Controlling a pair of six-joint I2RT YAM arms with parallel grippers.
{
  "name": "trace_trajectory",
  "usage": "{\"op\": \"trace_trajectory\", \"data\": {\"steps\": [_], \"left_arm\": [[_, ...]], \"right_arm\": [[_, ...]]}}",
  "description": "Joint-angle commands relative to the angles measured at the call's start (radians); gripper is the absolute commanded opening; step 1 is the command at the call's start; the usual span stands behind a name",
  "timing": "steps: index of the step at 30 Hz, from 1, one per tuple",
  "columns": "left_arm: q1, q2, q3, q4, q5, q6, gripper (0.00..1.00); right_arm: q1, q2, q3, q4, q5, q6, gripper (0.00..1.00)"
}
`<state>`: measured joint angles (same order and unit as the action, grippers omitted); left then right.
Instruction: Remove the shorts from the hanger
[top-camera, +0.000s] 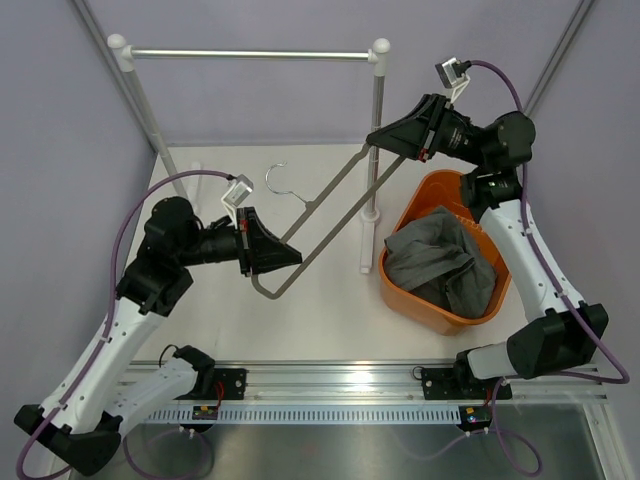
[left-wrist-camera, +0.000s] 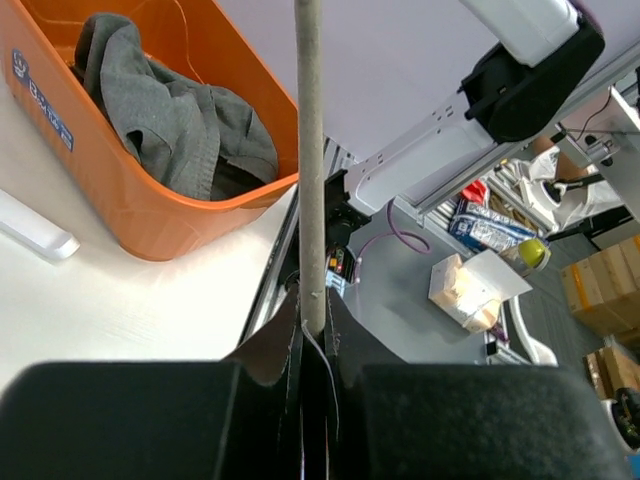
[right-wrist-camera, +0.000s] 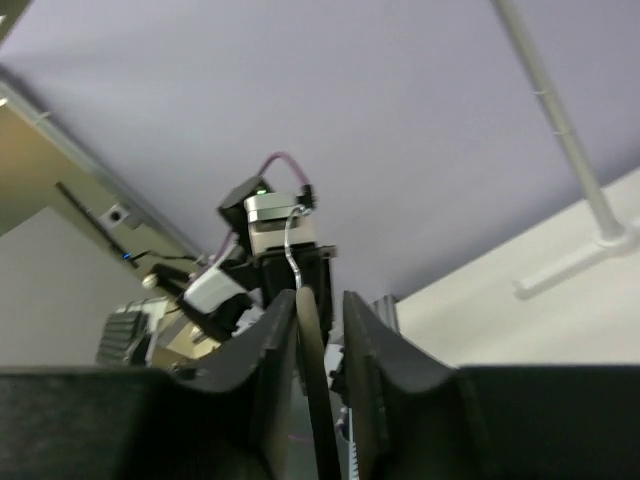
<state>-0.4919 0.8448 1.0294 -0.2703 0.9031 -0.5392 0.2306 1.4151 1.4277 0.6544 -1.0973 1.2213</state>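
The hanger (top-camera: 330, 200) is a thin grey wire loop held slanted above the table, its small hook (top-camera: 280, 180) pointing to the far left. My left gripper (top-camera: 290, 258) is shut on its lower near end; the left wrist view shows the wire (left-wrist-camera: 310, 150) clamped between the fingers (left-wrist-camera: 313, 305). My right gripper (top-camera: 375, 140) is at its upper far end; in the right wrist view the wire (right-wrist-camera: 315, 400) lies against one finger with a gap to the other, so the gripper (right-wrist-camera: 320, 300) is open around it. The grey shorts (top-camera: 440, 260) lie crumpled in the orange bin (top-camera: 420, 300), off the hanger.
A silver rail (top-camera: 250, 54) with white joints spans the back. Its right post (top-camera: 378, 130) stands just behind the hanger's upper end, next to the bin. The bin (left-wrist-camera: 150, 215) and shorts (left-wrist-camera: 170, 110) also show in the left wrist view.
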Motion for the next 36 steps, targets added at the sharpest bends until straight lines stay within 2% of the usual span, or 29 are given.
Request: {"op": "trace_trajectory", "data": {"steps": [1, 2, 3, 5, 6, 9, 14, 15, 20, 26, 34, 36], "left_arm": [[-0.004, 0.010, 0.127, -0.087, -0.038, 0.071, 0.00], [-0.004, 0.026, 0.152, -0.118, -0.053, 0.087, 0.00], [-0.004, 0.031, 0.188, -0.159, -0.088, 0.106, 0.00], [-0.002, 0.046, 0.224, -0.193, -0.121, 0.120, 0.00], [-0.004, 0.065, 0.263, -0.226, -0.154, 0.133, 0.00], [-0.001, 0.118, 0.336, -0.300, -0.242, 0.159, 0.00], [0.003, 0.256, 0.604, -0.536, -0.467, 0.246, 0.00], [0.003, 0.278, 0.636, -0.616, -0.546, 0.274, 0.00], [0.006, 0.353, 0.742, -0.737, -0.713, 0.323, 0.00], [0.010, 0.479, 0.849, -0.791, -0.794, 0.341, 0.00], [0.050, 0.759, 1.272, -0.900, -0.846, 0.372, 0.00], [0.058, 0.801, 1.317, -0.911, -0.859, 0.372, 0.00]], "right_arm": [[-0.016, -0.071, 0.123, -0.431, 0.144, -0.323, 0.40], [-0.017, -0.077, 0.143, -0.525, 0.212, -0.392, 0.49], [-0.016, -0.084, 0.160, -0.674, 0.249, -0.505, 0.53], [-0.017, -0.097, 0.197, -0.797, 0.351, -0.586, 0.60], [-0.017, -0.099, 0.209, -0.879, 0.379, -0.639, 0.61], [-0.017, -0.099, 0.238, -0.990, 0.474, -0.704, 0.63], [-0.017, -0.128, 0.240, -1.078, 0.580, -0.766, 0.63], [-0.017, -0.136, 0.238, -1.095, 0.585, -0.770, 0.63], [-0.016, -0.192, 0.237, -1.164, 0.648, -0.819, 0.64], [-0.016, -0.258, 0.224, -1.202, 0.648, -0.833, 0.64], [-0.016, -0.324, 0.229, -1.248, 0.652, -0.844, 0.64], [-0.017, -0.334, 0.229, -1.260, 0.656, -0.845, 0.64]]}}
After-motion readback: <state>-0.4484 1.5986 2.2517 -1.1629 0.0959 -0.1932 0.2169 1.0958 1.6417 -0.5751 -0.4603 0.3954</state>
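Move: The rack's bar, where the empty hanger is headed, crosses about 33 cm ahead of the left hand, its middle some 8 cm left and 12 cm up; the hanger's hook is about 11 cm ahead and 5 cm up, roughly level sideways. The bar's right end is about 33 cm ahead, 18 cm right. From the right hand, the bar's middle lies about 20 cm ahead and 20 cm left, nearly level in height. Still pinching the hanger near its lower end, the left hand carries it forward about 20 cm towards the bar, drifting left and rising, dipping, then rising again, while its fingers swing counter-clockwise from pointing right to forward-right and tilt down. The right hand, already opening, spreads wide and frees the far end, going forward some 6 cm, down and right, then back, turning about 45 degrees clockwise. ##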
